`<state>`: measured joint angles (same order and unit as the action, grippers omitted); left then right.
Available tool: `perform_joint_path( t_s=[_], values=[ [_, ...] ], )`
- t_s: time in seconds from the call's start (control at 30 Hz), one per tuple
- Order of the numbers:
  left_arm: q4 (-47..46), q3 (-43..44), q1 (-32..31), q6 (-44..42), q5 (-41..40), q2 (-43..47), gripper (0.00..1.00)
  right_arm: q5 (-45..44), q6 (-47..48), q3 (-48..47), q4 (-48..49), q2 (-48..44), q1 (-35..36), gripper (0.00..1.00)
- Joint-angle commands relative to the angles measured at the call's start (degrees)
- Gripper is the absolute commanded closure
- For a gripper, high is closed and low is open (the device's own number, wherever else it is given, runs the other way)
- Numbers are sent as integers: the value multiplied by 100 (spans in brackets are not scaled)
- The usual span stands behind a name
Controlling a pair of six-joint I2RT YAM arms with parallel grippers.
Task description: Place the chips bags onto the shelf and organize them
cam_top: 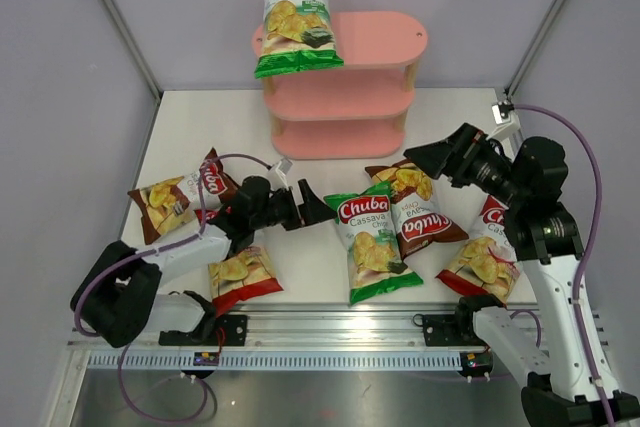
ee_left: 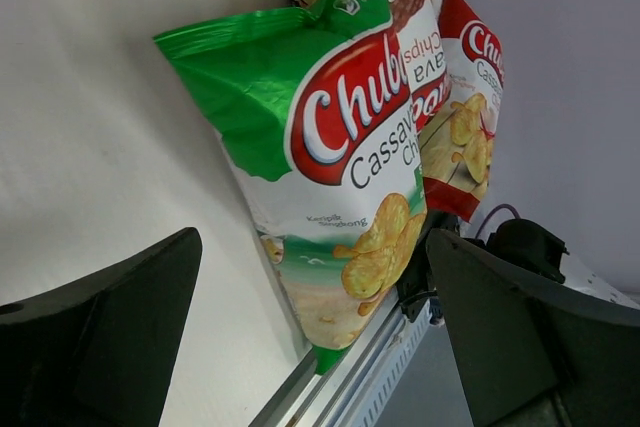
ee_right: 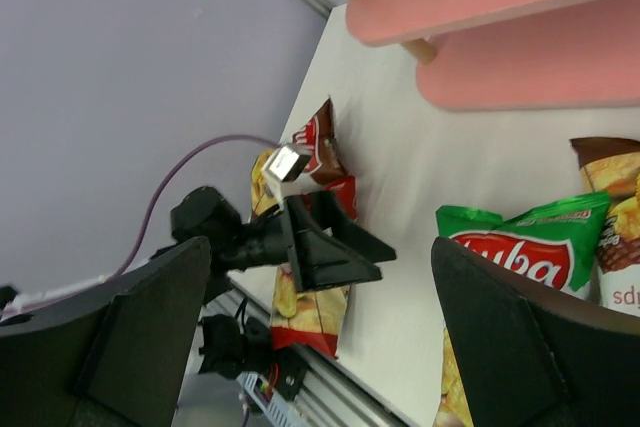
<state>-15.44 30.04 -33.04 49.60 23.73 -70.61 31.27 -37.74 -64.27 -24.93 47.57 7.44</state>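
Observation:
The pink shelf stands at the back, and one green chips bag leans on its top board. Five bags lie on the table: a brown one at the left, a red one near the front, a green one in the middle, a brown one beside it and a red one at the right. My left gripper is open, low and just left of the middle green bag. My right gripper hangs open and empty above the brown bag by the shelf.
An aluminium rail runs along the table's near edge. Grey walls close in the sides and back. A purple cable loops off the right arm. In the right wrist view, the left gripper sits over the front red bag.

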Motion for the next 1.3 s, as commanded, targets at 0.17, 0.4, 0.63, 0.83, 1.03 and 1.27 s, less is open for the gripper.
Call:
perform_joint_path(
  t_s=[0.17, 0.4, 0.63, 0.83, 1.03, 1.27],
  values=[
    [-2007, 212, -598, 515, 10, -1358, 1, 951, 310, -42, -144, -441, 12, 1],
    [-2076, 239, -880, 392, -368, -1824, 1, 1118, 416, -7, -170, -530, 12, 0],
    [-3956, -68, -1134, 875, -360, -2544, 1, 1540, 188, 204, 269, -398, 20, 1],
    [-3668, 19, -1363, 972, -938, -2950, 1, 1558, 205, 169, 278, -380, 12, 1],
    [-2115, 344, -1784, 411, -2149, -2565, 1, 1541, 214, 178, 330, -372, 12, 1],
    [-1232, 521, -2075, 32, -3129, -2623, 1, 1540, 109, 362, 550, -380, 20, 1]
  ],
)
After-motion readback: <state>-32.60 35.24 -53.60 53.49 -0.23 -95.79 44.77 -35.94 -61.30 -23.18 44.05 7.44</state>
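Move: The green Chuba bag lies about 16 cm to the right of the open left hand, some 4 cm nearer the base and 11 cm below it. Beyond it the brown Chuba bag lies about 27 cm to the left hand's right and 6 cm farther out; the near red bag is some 20 cm to its left and 8 cm back. For the right hand, the green bag is about 13 cm left, 5 cm back and some 35 cm down. The left hand travels about 9 cm right while sinking some 8 cm, fingers wide open, down onto the logo end and left edge of the green bag, where it starts to push the bag rightwards; near the end it slows and its left side rolls up by about 15 degrees. The right hand, high and empty, draws back some 4 to 5 cm with a little leftward drift, swings about 15 degrees counter-clockwise and then stays there, open. ##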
